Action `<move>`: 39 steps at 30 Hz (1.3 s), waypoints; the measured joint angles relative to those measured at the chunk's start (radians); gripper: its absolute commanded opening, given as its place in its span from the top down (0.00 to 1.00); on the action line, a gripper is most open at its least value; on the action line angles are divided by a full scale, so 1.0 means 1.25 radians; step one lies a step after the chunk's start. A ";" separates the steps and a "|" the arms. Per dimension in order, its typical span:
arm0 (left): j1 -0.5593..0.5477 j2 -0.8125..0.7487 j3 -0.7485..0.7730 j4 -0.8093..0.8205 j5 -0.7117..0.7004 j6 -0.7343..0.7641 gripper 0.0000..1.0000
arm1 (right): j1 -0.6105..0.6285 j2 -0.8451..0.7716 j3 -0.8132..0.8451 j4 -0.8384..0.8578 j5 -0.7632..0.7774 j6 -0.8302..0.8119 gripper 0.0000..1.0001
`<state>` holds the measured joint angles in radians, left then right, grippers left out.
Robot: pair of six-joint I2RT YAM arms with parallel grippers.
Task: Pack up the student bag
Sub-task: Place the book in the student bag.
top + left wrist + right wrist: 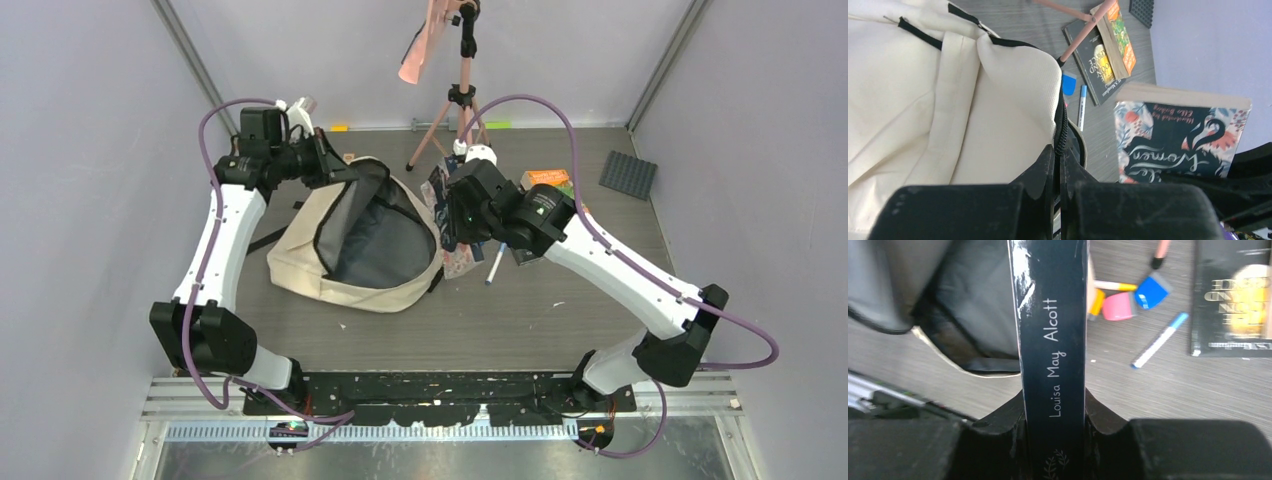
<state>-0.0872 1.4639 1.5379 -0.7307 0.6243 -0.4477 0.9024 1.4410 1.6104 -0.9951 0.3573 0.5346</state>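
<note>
The student bag (300,255), a big beige canvas backpack, lies left of centre with its mouth held open, showing dark grey lining (375,235). My left gripper (335,165) is shut on the bag's black zip edge (1062,127) at the far rim, lifting it; the pinch shows in the left wrist view (1059,150). My right gripper (1053,400) is shut on a dark blue book (1053,340) with "Louisa May Alcott" on its spine. It holds the book upright just right of the bag's mouth (445,215). The book's floral cover (1178,135) faces the left wrist camera.
A black book (1095,60) and an orange book (548,180) lie behind the right gripper. A blue-capped marker (1158,342), a blue eraser (1150,290) and a pink eraser (1118,307) lie on the table nearby. A pink tripod (460,100) stands at the back; a ridged dark pad (628,173) far right.
</note>
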 measured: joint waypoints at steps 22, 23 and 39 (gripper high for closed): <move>-0.021 -0.045 -0.101 0.100 -0.033 -0.138 1.00 | -0.105 0.262 -0.011 0.257 -0.278 0.306 0.99; -0.021 -0.052 -0.111 0.107 -0.034 -0.143 1.00 | -0.106 0.279 -0.008 0.266 -0.285 0.315 0.99; -0.023 -0.062 -0.129 0.134 -0.052 -0.209 1.00 | -0.093 0.448 0.015 0.558 -0.391 0.464 0.99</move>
<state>-0.1158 1.3869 1.3769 -0.5632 0.5598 -0.7090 0.7856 2.0014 1.6295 -0.2977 -0.1314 1.1141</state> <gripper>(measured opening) 0.029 0.327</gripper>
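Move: The book is already gripped in the right hand. The student bag's open mouth is centred about 16 cm to this hand's left, 5 cm ahead and roughly 15 cm below. The blue marker lies some 8 cm right, 4 cm ahead, the pink sharpener about 7 cm straight ahead, both around 26 cm down. From the left hand, which already holds the rim, the mouth's centre is about 7 cm right, 8 cm back and 17 cm below. The book is carried left and down into the bag's open mouth by the right hand, about 18 cm left, some 12 cm lower and 10 cm forward, easing up slightly at the end. The wrist turns about 45 degrees on the way, swinging the fingertips towards the robot's left; the grip stays closed. The left hand keeps the rim pinched and raised, turning only slightly. ##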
